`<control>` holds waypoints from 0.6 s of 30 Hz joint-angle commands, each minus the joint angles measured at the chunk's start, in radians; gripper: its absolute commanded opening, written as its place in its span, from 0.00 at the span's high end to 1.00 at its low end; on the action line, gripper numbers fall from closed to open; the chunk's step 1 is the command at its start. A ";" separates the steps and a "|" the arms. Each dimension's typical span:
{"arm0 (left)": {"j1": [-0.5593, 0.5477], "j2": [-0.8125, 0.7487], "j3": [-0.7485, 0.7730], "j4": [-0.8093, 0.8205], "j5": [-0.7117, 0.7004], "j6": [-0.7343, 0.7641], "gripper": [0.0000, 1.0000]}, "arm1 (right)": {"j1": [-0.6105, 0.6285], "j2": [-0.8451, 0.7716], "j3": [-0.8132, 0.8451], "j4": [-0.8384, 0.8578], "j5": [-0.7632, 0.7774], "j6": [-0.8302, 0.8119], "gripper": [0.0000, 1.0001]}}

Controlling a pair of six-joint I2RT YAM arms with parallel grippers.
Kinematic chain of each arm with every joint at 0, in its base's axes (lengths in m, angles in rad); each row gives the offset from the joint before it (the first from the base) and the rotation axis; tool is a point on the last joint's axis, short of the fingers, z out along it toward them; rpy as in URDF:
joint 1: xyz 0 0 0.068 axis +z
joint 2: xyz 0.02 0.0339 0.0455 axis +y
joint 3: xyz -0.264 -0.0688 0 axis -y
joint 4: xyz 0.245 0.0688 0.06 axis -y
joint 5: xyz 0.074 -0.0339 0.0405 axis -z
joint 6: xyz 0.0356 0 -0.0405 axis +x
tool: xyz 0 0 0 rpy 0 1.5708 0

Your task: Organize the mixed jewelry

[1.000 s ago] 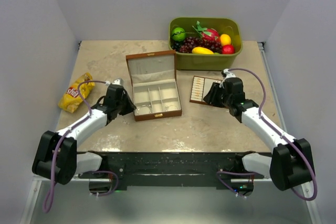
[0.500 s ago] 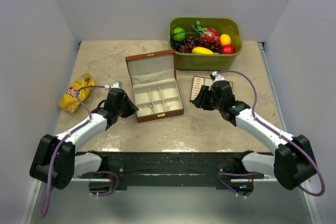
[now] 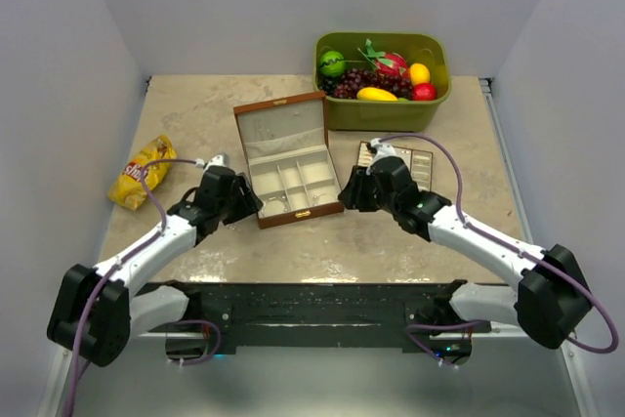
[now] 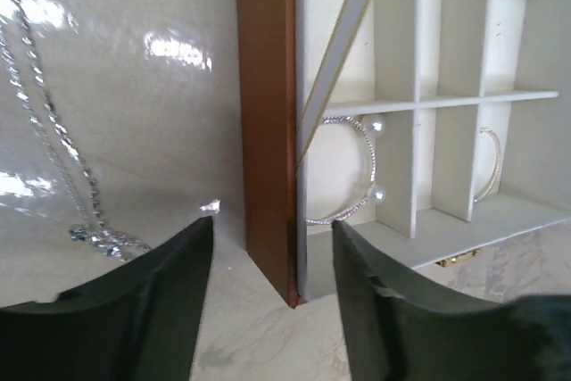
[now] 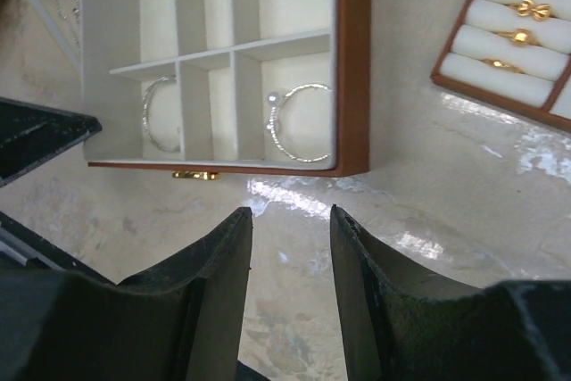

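Observation:
The brown wooden box (image 3: 286, 168) stands open mid-table. In its front cream compartments lie two silvery hoops: a pearl-tipped bracelet (image 4: 355, 171) (image 5: 299, 122) and a thin one (image 4: 490, 163) (image 5: 157, 113). A fine silver chain (image 4: 53, 131) lies on the table just left of the box. My left gripper (image 4: 273, 225) (image 3: 249, 204) is open at the box's front left corner, with the brown wall (image 4: 268, 131) between its fingers, untouched. My right gripper (image 5: 290, 211) (image 3: 344, 192) is open and empty over bare table before the box's front right corner.
A brown-edged tray (image 5: 504, 86) (image 3: 415, 158) holding gold rings (image 5: 526, 8) sits right of the box. A green bin (image 3: 381, 112) of toy fruit stands at the back. A yellow snack bag (image 3: 142, 171) lies at the left.
My left gripper has opened beside the box. The right arm has swung left, from the ring tray to the box's front right corner.

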 commanded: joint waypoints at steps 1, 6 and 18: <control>-0.002 -0.143 0.134 -0.073 -0.126 0.104 0.26 | 0.098 0.016 0.069 0.045 0.082 0.022 0.55; 0.024 -0.229 0.250 -0.184 -0.289 0.212 0.00 | 0.258 0.108 0.177 0.046 0.137 -0.003 0.55; 0.522 -0.188 0.290 -0.195 -0.035 0.410 0.01 | 0.547 0.560 0.615 0.013 0.240 -0.223 0.53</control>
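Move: The silver necklace lies stretched out on the table, its middle about 28 cm left and 4 cm ahead of the right hand and some 11 cm below it. The jewelry box is about 12 cm left and 7 cm ahead of that hand, the ring tray 12 cm right and 11 cm ahead. From the left hand, low at the box's left wall, the necklace's middle is about 8 cm left and 4 cm ahead, the box 10 cm right and 8 cm ahead. The box's left wall, still between the parted left fingers, is left behind: they open fully while that hand rises about 15 cm and comes a little forward, tipping up, then swings 16 cm left towards the chips bag. Towards the necklace's near end the right hand sweeps some 20 cm left along the box's front and drifts back, turning about 25 degrees counter-clockwise, fingers staying half open. ##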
